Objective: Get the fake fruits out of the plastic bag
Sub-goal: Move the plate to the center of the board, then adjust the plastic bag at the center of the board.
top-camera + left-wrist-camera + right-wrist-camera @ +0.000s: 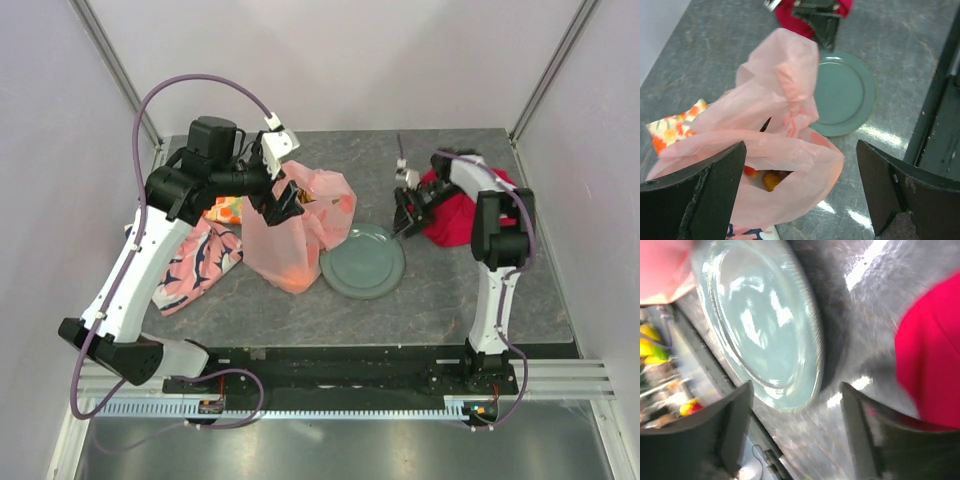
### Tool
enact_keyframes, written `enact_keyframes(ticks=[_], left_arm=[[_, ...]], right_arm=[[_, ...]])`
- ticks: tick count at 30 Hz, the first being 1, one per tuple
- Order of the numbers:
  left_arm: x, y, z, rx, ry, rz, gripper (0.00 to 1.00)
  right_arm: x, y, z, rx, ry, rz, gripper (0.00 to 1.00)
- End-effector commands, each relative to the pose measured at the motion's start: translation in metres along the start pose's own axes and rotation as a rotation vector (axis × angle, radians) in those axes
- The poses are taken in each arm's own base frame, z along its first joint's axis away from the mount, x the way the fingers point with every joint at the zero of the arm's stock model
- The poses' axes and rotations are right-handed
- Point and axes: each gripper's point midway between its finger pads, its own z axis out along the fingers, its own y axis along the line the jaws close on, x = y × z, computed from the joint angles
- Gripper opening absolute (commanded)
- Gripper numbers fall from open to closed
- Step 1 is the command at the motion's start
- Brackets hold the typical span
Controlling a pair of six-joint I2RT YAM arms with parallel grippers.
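Note:
The pale-pink plastic bag (pixel 300 235) stands crumpled on the table, left of a green plate (pixel 362 262). In the left wrist view its mouth (pixel 765 175) gapes between my fingers, and small fake fruits show inside: an orange one (pixel 771 180) and a red one (pixel 751 171). My left gripper (pixel 283 205) hangs open right over the bag (pixel 785 115), gripping nothing. My right gripper (pixel 403 222) is open and empty, low beside the plate's far right rim. Its blurred wrist view shows the plate (pixel 760 325) ahead and a corner of the bag (pixel 660 270).
A red cloth (pixel 462 215) lies behind the right gripper, also in the right wrist view (pixel 932 355). A pink-and-navy patterned cloth (pixel 200 262) and a fruit-printed cloth (pixel 672 130) lie left of the bag. The plate (pixel 845 95) is bare. White walls enclose the table.

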Motion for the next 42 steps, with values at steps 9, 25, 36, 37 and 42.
enact_keyframes(ticks=[9,25,36,37,42], left_arm=[[-0.027,0.032,-0.03,-0.271,-0.09,-0.167,0.98],[0.002,0.091,-0.018,-0.276,-0.19,-0.801,0.82],[0.012,0.093,-0.007,-0.221,-0.181,-0.792,0.14],[0.014,0.094,-0.005,-0.219,-0.174,-0.795,0.02],[0.014,0.094,-0.009,-0.223,-0.178,-0.78,0.02]], right_arm=[[-0.104,0.228,-0.163,0.246,-0.605,-0.878,0.98],[-0.128,0.306,-0.065,0.191,-0.513,-1.095,0.98],[-0.108,0.364,-0.046,-0.001,-0.496,-1.193,0.98],[-0.103,0.369,-0.049,-0.012,-0.497,-1.202,0.98],[-0.092,0.379,-0.06,-0.004,-0.515,-1.225,0.98]])
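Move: The plastic bag is nearly beneath the left hand, its middle some 4 cm ahead and about 20 cm down. From that hand the plate lies about 16 cm right and 3 cm back, down on the table, and the flowered cloth roughly 14 cm ahead and 9 cm left. From the low right hand, the bag's middle is about 26 cm left, 4 cm back and 8 cm higher; the plate's is 11 cm left and 8 cm back, the red cloth's 13 cm right and 5 cm ahead. The left fingers shut on the bag's upper rim and pinch the film, after the hand has gone about 8 cm forward and 5 cm left, turning counter-clockwise. Meanwhile the right hand leaves the plate's right edge, shooting up some 32 cm, then swings left about 23 cm and eases down a little towards the bag's mouth, rolling about 60 degrees and opening fully. ##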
